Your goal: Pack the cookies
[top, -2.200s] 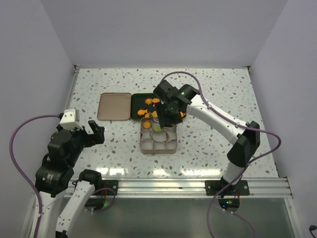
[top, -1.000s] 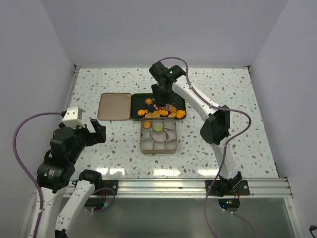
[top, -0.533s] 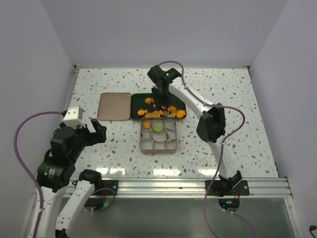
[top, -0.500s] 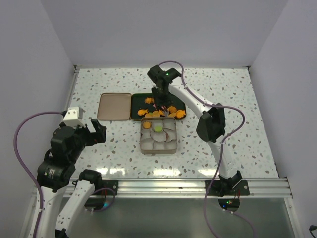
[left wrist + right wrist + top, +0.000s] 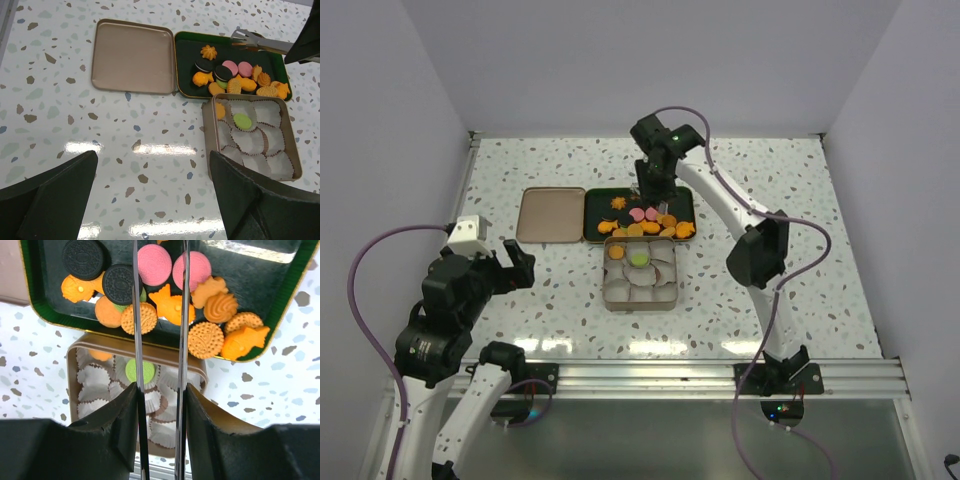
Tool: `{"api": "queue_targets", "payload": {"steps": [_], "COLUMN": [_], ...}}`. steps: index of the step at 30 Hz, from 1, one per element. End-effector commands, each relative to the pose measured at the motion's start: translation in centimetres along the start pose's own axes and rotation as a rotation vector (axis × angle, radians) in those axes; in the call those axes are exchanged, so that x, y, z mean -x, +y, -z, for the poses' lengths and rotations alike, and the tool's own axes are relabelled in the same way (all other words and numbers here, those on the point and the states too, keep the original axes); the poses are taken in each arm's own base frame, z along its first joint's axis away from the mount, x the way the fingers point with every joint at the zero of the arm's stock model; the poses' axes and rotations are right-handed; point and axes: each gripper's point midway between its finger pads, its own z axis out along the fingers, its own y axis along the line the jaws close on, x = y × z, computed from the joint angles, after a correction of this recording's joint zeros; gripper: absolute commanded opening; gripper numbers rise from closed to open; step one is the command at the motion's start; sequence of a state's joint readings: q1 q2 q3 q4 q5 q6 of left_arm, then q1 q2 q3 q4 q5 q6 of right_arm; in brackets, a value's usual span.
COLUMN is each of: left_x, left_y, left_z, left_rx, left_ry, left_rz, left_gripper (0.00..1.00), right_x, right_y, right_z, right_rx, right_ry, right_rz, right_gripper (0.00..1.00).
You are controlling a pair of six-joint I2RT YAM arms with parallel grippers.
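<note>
The cookies (image 5: 170, 305) lie heaped in a green tray (image 5: 250, 270): mostly orange, two pink, a few dark brown. They also show in the top view (image 5: 645, 222) and the left wrist view (image 5: 235, 82). A green cookie (image 5: 147, 371) and an orange one (image 5: 101, 355) sit in paper cups of the tan tin (image 5: 125, 342). My right gripper (image 5: 160, 245) hangs over the tray, thin blades most likely holding something, a pink cookie (image 5: 154, 264) in view between them. It also shows in the top view (image 5: 655, 205). My left gripper (image 5: 152, 200) is wide open and empty, above bare table near its base (image 5: 518, 265).
The tin's flat tan lid (image 5: 551, 214) lies left of the green tray (image 5: 675, 200), touching it. The tan tin (image 5: 608, 285) sits just in front of the tray. White walls close in the speckled table on three sides; a metal rail runs along the near edge.
My right gripper left the green cookie in a cup of the tin and moved back over the green tray, then shifted slightly right. The left arm has not moved.
</note>
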State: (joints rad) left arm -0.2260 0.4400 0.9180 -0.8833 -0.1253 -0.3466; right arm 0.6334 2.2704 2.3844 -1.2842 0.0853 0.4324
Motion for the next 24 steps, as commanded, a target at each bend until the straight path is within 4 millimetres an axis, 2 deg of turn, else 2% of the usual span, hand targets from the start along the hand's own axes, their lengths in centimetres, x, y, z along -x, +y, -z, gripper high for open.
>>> {"api": "queue_targets", "payload": {"steps": [1, 3, 4, 6, 7, 8, 14, 16, 17, 19, 20, 24], "left_x": [1.0, 1.0, 0.9, 0.9, 0.9, 0.9, 0.9, 0.8, 0.8, 0.8, 0.7, 0.8], "left_y": [-0.6, -0.7, -0.6, -0.7, -0.7, -0.6, -0.6, -0.7, -0.7, -0.7, -0.7, -0.7], "left_z": [-0.2, -0.2, -0.2, -0.2, -0.2, -0.3, -0.3, -0.3, -0.4, -0.4, -0.4, -0.3], "left_rx": [-0.035, -0.036, -0.035, -0.037, -0.037, -0.033, -0.034, -0.035, -0.036, -0.037, -0.04, -0.04], "left_ry": [-0.043, -0.041, -0.038, -0.038, -0.038, -0.037, -0.035, -0.032, -0.03, -0.029, -0.029, -0.032], "left_rz": [-0.024, -0.027, -0.028, -0.028, -0.028, -0.028, -0.028, -0.029, -0.027, -0.03, -0.029, -0.028], "left_gripper": [1.0, 1.0, 1.0, 1.0, 1.0, 1.0, 1.0, 1.0, 1.0, 1.0, 1.0, 1.0], "right_x": [1.1, -0.1, -0.1, -1.7, -1.7, -2.8, -5.6, -7.1, -7.5, -8.3, -9.2, -10.8], "right_y": [-0.4, -0.5, -0.6, -0.8, -0.9, -1.2, -2.6, -2.5, -2.4, -2.0, -2.0, -2.2], "right_z": [7.9, 8.4, 9.9, 10.2, 12.0, 11.6, 14.3, 13.8, 14.5, 14.4, 13.9, 14.0], "right_rx": [0.077, 0.092, 0.112, 0.125, 0.15, 0.144, 0.165, 0.189, 0.214, 0.251, 0.255, 0.279], "right_ry": [-0.128, -0.108, -0.139, -0.117, -0.158, -0.133, -0.165, -0.127, -0.137, -0.123, -0.097, -0.083], "right_rz": [-0.004, -0.009, -0.016, -0.024, -0.032, -0.038, -0.044, -0.041, -0.039, -0.038, -0.041, -0.043], "right_gripper": [0.2, 0.17, 0.15, 0.08, 0.07, 0.04, 0.0, 0.0, 0.0, 0.0, 0.0, 0.0]}}
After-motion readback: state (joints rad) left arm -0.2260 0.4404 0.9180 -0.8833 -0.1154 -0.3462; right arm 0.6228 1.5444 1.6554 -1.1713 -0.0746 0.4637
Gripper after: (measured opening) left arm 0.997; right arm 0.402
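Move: The right hand holds metal tongs whose tips, some 9 cm ahead, 5 cm left and 11 cm below it, keep an orange cookie. The empty slot in the box's far right corner lies about 5 cm back, 2 cm right and 14 cm below the hand; the boxed green cookie lies 6 cm left of that slot, level with it. A pink cookie in the green tray is 7 cm ahead and 5 cm left of the hand. From the left hand, the slot is roughly 17 cm ahead, 33 cm right. Keeping its grip on the tongs and the orange cookie pinched at their tips, the right hand draws back about 14 cm and some 7 cm to the right, carrying the cookie from the green tray towards the box's empty far right slot. It climbs about 10 cm first, then sinks roughly 3 cm, while its left side tilts up some 10 degrees. ##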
